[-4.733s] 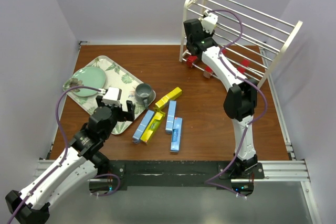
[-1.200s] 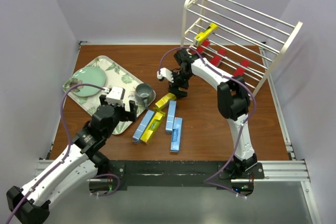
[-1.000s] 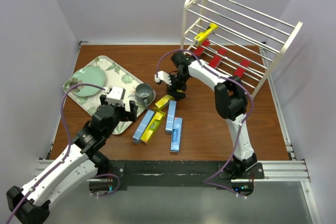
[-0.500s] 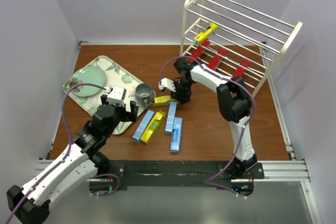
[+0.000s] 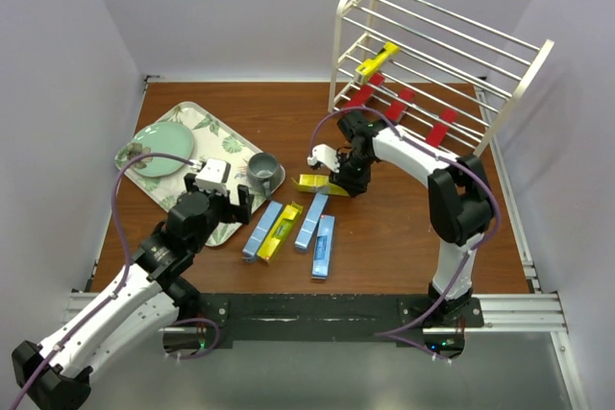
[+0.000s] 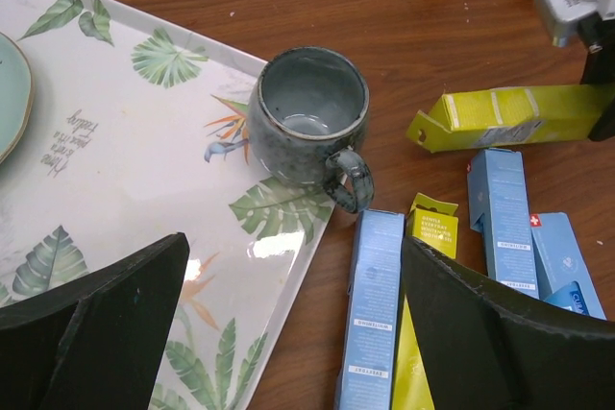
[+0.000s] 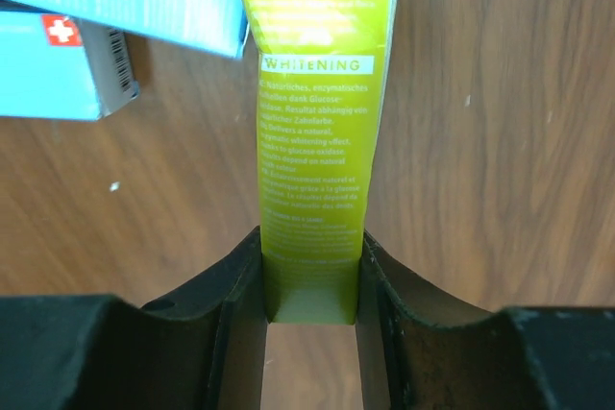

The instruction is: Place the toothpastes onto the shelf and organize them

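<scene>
My right gripper [image 5: 339,182] [image 7: 312,297] is shut on one end of a yellow toothpaste [image 5: 313,182] [image 7: 322,132] [image 6: 509,116], low over the table in front of the shelf [image 5: 437,40]. On the shelf lie a yellow toothpaste [image 5: 377,61] on the middle tier and three red ones [image 5: 394,108] lower down. On the table sit three light blue toothpastes [image 5: 261,229] [image 5: 310,221] [image 5: 323,247] and another yellow one [image 5: 281,230]. My left gripper [image 5: 217,196] [image 6: 298,333] hangs open above the tray's edge, holding nothing.
A leaf-patterned tray [image 5: 207,127] [image 6: 125,170] at the left carries a green plate [image 5: 159,146]. A grey mug [image 5: 264,170] [image 6: 307,117] stands at the tray's corner, next to the loose boxes. White walls enclose the table.
My right gripper has closed on the yellow toothpaste's end and shifted right with it; the box has turned from diagonal to roughly crosswise. The left arm has stayed put.
</scene>
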{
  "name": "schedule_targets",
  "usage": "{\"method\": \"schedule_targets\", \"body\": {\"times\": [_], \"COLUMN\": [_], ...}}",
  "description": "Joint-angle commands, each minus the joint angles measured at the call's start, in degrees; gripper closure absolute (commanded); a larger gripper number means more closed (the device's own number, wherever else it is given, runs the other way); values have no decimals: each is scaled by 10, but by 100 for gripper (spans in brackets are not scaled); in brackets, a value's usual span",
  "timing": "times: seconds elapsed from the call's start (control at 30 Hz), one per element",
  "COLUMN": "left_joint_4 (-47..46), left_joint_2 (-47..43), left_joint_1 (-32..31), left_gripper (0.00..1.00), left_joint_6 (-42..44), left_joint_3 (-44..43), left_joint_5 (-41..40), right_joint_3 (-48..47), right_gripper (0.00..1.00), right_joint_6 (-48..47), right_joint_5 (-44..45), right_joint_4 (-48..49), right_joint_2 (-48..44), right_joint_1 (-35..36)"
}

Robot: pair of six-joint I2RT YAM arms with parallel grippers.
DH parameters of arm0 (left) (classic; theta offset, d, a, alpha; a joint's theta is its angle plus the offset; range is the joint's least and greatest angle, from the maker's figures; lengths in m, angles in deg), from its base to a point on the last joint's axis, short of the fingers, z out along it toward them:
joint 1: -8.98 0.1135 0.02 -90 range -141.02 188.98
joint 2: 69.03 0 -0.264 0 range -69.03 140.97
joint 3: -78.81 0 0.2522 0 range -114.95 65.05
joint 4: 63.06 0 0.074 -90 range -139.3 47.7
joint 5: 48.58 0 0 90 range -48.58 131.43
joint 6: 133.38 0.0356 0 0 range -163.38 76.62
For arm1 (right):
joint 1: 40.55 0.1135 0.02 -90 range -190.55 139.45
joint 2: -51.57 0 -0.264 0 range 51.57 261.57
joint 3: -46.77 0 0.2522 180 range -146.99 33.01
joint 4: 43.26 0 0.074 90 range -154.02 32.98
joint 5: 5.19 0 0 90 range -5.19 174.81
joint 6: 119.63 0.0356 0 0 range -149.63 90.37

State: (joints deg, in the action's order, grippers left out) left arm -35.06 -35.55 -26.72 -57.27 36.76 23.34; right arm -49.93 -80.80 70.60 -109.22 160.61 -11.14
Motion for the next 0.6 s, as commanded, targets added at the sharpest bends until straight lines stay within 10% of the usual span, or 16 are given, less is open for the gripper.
{"method": "schedule_targets", "body": {"times": [0.0, 0.3, 0.57], "left_joint_4": [-27, -28, -29], "left_joint_2": [-5, -8, -12], "left_joint_1": [-1, -2, -1], "left_gripper": [3, 3, 3], "left_joint_6": [10, 10, 9], "left_joint_3": [-14, -17, -17], "left_joint_5": [9, 16, 23], "right_joint_3": [28, 88, 83], "right_gripper": [85, 100, 100], "right_joint_6": [98, 415, 658], "right_joint_5": [9, 63, 322], "right_joint_4": [42, 166, 149], "right_joint_2": [-70, -209, -298], "right_joint_1": [-3, 4, 50]}}
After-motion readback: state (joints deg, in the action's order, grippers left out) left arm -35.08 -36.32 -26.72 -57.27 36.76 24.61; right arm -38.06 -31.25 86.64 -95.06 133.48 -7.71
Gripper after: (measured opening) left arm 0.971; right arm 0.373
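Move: The right hand, already holding a yellow toothpaste, has the upper shelf's free spot about 22 cm ahead, 10 cm right and 14 cm above. The yellow toothpaste already shelved is roughly 24 cm ahead, 5 right, 14 above; the nearest red one is 20 ahead, 3 right, 3 above. A blue toothpaste lies some 8 cm back, 8 left, 3 below. From the left hand that spot is about 25 cm ahead, 31 right, 2 above. The right hand lifts the still-pinched yellow toothpaste some 11 cm, swinging it about 50 degrees clockwise towards the shelf. ##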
